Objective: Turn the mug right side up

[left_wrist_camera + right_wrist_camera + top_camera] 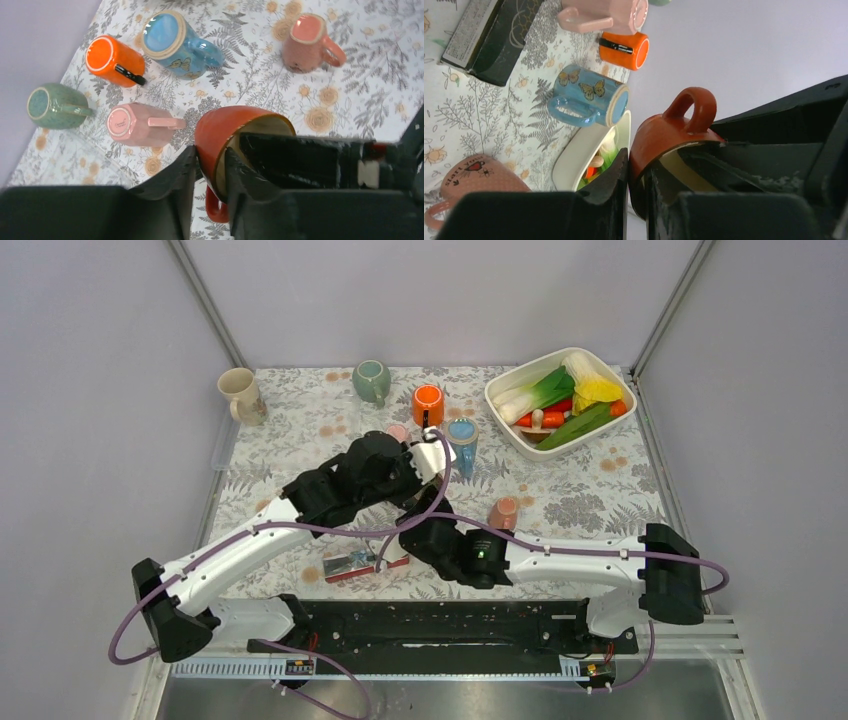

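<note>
The mug (220, 130) is red with a pale inside and hangs off the table, tilted, with both grippers on its rim. In the left wrist view my left gripper (210, 152) is shut on the rim, one finger on the red outside and one inside, with the handle (216, 210) below. The black right gripper (300, 160) reaches into the mouth from the other side. In the right wrist view my right gripper (636, 165) is shut on the mug (664, 132) wall in the same way. From the top camera the mug is hidden under the two wrists (420, 490).
Several mugs lie on the flowered cloth: orange (427, 403), blue butterfly (462, 435), green (371, 380), cream (238, 392), pink (503, 512). A white dish of vegetables (610, 430) stands at the back right. A dark box (350, 565) lies near the front.
</note>
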Action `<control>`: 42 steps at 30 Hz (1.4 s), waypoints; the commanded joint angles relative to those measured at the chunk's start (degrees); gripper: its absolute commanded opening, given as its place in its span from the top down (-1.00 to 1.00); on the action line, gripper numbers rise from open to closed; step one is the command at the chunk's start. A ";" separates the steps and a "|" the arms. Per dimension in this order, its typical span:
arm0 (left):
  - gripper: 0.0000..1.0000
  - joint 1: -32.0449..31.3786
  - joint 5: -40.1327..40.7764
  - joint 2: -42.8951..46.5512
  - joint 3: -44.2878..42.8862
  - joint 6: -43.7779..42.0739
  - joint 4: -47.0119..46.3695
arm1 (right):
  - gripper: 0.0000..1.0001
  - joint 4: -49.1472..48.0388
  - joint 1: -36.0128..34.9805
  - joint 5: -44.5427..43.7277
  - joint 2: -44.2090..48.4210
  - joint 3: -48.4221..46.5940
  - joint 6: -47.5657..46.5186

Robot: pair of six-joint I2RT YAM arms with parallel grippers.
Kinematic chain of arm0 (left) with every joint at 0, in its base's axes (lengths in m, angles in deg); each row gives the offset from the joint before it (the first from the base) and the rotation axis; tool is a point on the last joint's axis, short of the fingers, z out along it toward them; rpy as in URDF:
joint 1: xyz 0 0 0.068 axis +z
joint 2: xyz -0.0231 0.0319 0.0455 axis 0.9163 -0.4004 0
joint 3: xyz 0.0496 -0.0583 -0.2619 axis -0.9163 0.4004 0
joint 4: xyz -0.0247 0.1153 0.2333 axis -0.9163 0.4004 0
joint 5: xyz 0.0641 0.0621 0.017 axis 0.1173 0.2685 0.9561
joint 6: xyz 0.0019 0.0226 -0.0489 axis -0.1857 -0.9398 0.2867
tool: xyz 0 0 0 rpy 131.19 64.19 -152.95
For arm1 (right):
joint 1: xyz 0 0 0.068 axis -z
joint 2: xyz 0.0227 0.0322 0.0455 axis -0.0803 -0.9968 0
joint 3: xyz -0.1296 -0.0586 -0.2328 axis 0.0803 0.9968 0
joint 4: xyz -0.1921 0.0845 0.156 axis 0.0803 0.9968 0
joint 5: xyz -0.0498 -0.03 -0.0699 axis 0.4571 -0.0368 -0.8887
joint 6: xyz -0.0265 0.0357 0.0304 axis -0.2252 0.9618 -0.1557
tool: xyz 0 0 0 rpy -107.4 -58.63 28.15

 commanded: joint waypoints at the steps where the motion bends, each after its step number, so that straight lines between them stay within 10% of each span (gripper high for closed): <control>1: 0.82 1.35 13.11 0.38 3.98 -4.47 -9.98 | 1.00 -1.30 -1.76 -2.37 1.03 -4.87 -1.28; 6: 1.00 1.93 11.72 1.22 5.60 -5.24 -11.13 | 0.90 -2.38 -1.81 -2.47 0.94 -5.59 4.02; 9: 1.00 4.17 10.93 1.22 6.13 -5.69 -12.32 | -0.30 -6.72 -1.78 -5.27 0.68 -4.16 4.98; 12: 1.00 8.55 8.23 0.51 5.59 -4.90 -12.41 | -0.96 -11.11 -1.81 -7.85 0.21 -2.09 4.40; 25: 1.00 44.81 -6.40 -11.83 6.57 -2.99 -17.70 | -0.99 -8.74 -5.08 -4.53 4.23 1.98 17.06; 42: 1.00 76.32 -15.79 -48.13 -27.80 -2.64 -8.82 | -0.99 1.44 -5.25 0.11 7.18 3.06 40.37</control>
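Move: The left hand, fingers half shut, is at the rim of the small orange-red mug; its middle is about 3 cm to the right, 1 cm lower and 1 cm nearer the base. The black box lies 10 cm ahead and 4 left, 24 below; the pink mug 20 ahead, 4 left; the beige mug, far out, some 33 ahead and 46 left, 20 below. The right hand still pinches the mug, whose middle is 3 cm ahead, 1 left and 1 up. Hardly shifting at first, the left hand closes on the rim and pinches it; once it grips, the right opens wide, lets go and backs off about 4 cm, rolling left side up. The left then swings the mug left some 45 cm, forward and down, turning roughly 60 degrees counter-clockwise, to just in front of the beige mug. ##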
